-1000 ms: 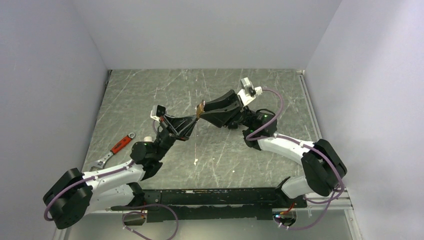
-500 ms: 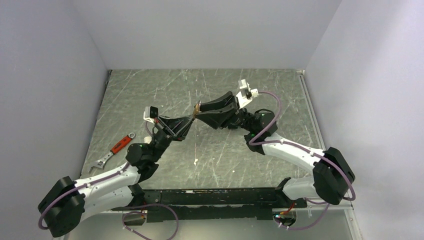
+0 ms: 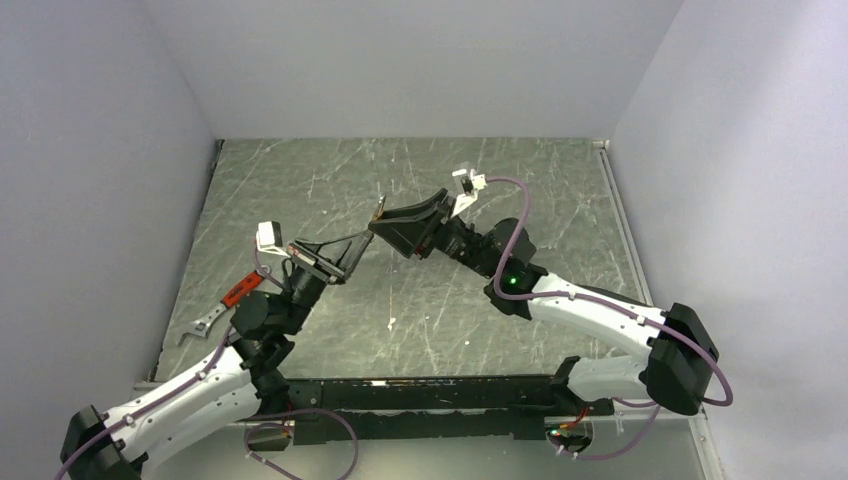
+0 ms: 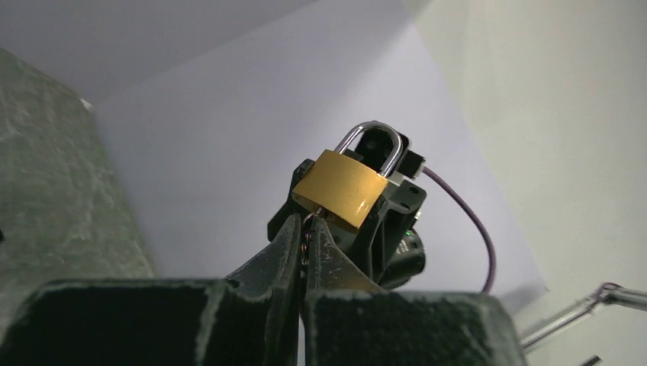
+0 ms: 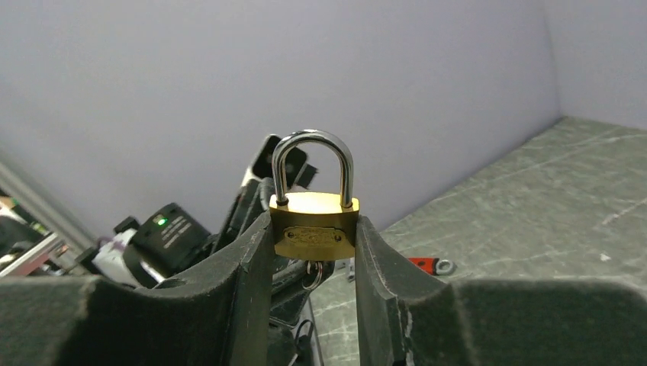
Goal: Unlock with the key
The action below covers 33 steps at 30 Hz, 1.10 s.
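Note:
A brass padlock (image 3: 378, 210) with a silvery shackle, shut, is held in the air above the table's middle. My right gripper (image 3: 386, 224) is shut on its body; in the right wrist view the padlock (image 5: 314, 225) sits upright between the fingers (image 5: 252, 259). My left gripper (image 3: 363, 238) meets the padlock's underside. In the left wrist view the left gripper (image 4: 306, 226) is shut on the key (image 4: 307, 238), its tip at the padlock's (image 4: 339, 188) bottom. The key is mostly hidden; its small ring (image 5: 314, 276) hangs under the lock.
A red-handled adjustable wrench (image 3: 228, 300) lies on the grey marbled table (image 3: 560, 200) at the left, close to the left arm. White walls enclose the table on three sides. The wrench's red end also shows in the right wrist view (image 5: 424, 264).
Both grippers, still joined at the padlock and key, have shifted left and slightly farther back. The left arm has moved its elbow outward and the right arm has reached farther left.

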Available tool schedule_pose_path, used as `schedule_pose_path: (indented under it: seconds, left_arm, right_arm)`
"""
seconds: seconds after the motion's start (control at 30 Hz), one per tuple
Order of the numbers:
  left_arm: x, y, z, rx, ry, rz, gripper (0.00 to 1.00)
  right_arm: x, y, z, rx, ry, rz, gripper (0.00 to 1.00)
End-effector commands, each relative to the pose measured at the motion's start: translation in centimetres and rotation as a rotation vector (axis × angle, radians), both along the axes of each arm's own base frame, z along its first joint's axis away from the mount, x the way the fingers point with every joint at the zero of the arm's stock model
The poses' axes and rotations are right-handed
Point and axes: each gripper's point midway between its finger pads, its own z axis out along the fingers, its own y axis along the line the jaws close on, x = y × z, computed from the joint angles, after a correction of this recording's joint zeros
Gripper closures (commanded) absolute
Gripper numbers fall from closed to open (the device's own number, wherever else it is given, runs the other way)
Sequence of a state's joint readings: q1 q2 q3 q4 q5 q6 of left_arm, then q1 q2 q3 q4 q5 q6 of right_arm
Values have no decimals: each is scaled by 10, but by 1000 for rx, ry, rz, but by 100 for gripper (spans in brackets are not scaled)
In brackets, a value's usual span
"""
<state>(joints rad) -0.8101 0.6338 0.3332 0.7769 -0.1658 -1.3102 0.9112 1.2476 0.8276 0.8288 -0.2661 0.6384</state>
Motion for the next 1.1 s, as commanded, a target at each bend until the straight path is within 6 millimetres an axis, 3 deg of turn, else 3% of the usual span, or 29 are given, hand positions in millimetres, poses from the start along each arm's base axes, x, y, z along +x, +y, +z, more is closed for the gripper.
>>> schedule_pose_path:
  seconds: [0.0,0.3,0.5,0.6,0.7,0.77,0.9,1.07]
  left_arm:
    - [5,7,17,114,-72,107,100]
    - [18,9,-4,242,-48,189,100]
    - [33,24,-38,455,41,302,98]
    - [33,27,-50,505,35,316,79]
    - [32,28,-59,534,52,315,46]
    - [32,30,-63,554,73,315,31]
    - [28,35,-66,599,66,315,24]
    - [8,39,-67,817,-59,263,31]
  right_arm:
    - [4,17,-17,-122,74,-79,100]
    - [17,25,-24,-197,160,-189,100]
    - [33,17,-41,-272,196,-297,100]
    - [35,15,-40,-275,191,-310,100]
    - [37,14,-37,-277,181,-323,100]
    - [39,11,-34,-279,174,-340,100]
    - [44,4,-32,-305,146,-381,100]
    - [43,-10,-41,-436,57,-403,100]
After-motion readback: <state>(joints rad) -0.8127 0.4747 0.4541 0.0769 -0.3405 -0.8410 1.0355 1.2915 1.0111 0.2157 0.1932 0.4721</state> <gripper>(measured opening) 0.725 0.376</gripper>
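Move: The key's bow and ring are already pinched in the left fingers, the key's middle about 1 cm ahead, 1 cm right and 1 cm above that hand; the padlock body it sits in is some 3 cm ahead, 2 cm right and 2 cm up. The right hand already grips this padlock, its body roughly 1 cm to the left of the hand, otherwise level; from the right hand the key lies about 2 cm back, 2 cm left and 1 cm lower. The padlock and its key are first carried together by both hands, forward and a little left, then sinking. About 3 cm down, the left fingers open wide and let go of the key; that hand keeps dropping to about 8 cm below its start, rolling its left side up nearly 40 degrees and easing left, away from the lock. The right hand keeps its grip and sinks nearly as far, turning clockwise some 20 degrees and rolling its left side down. ##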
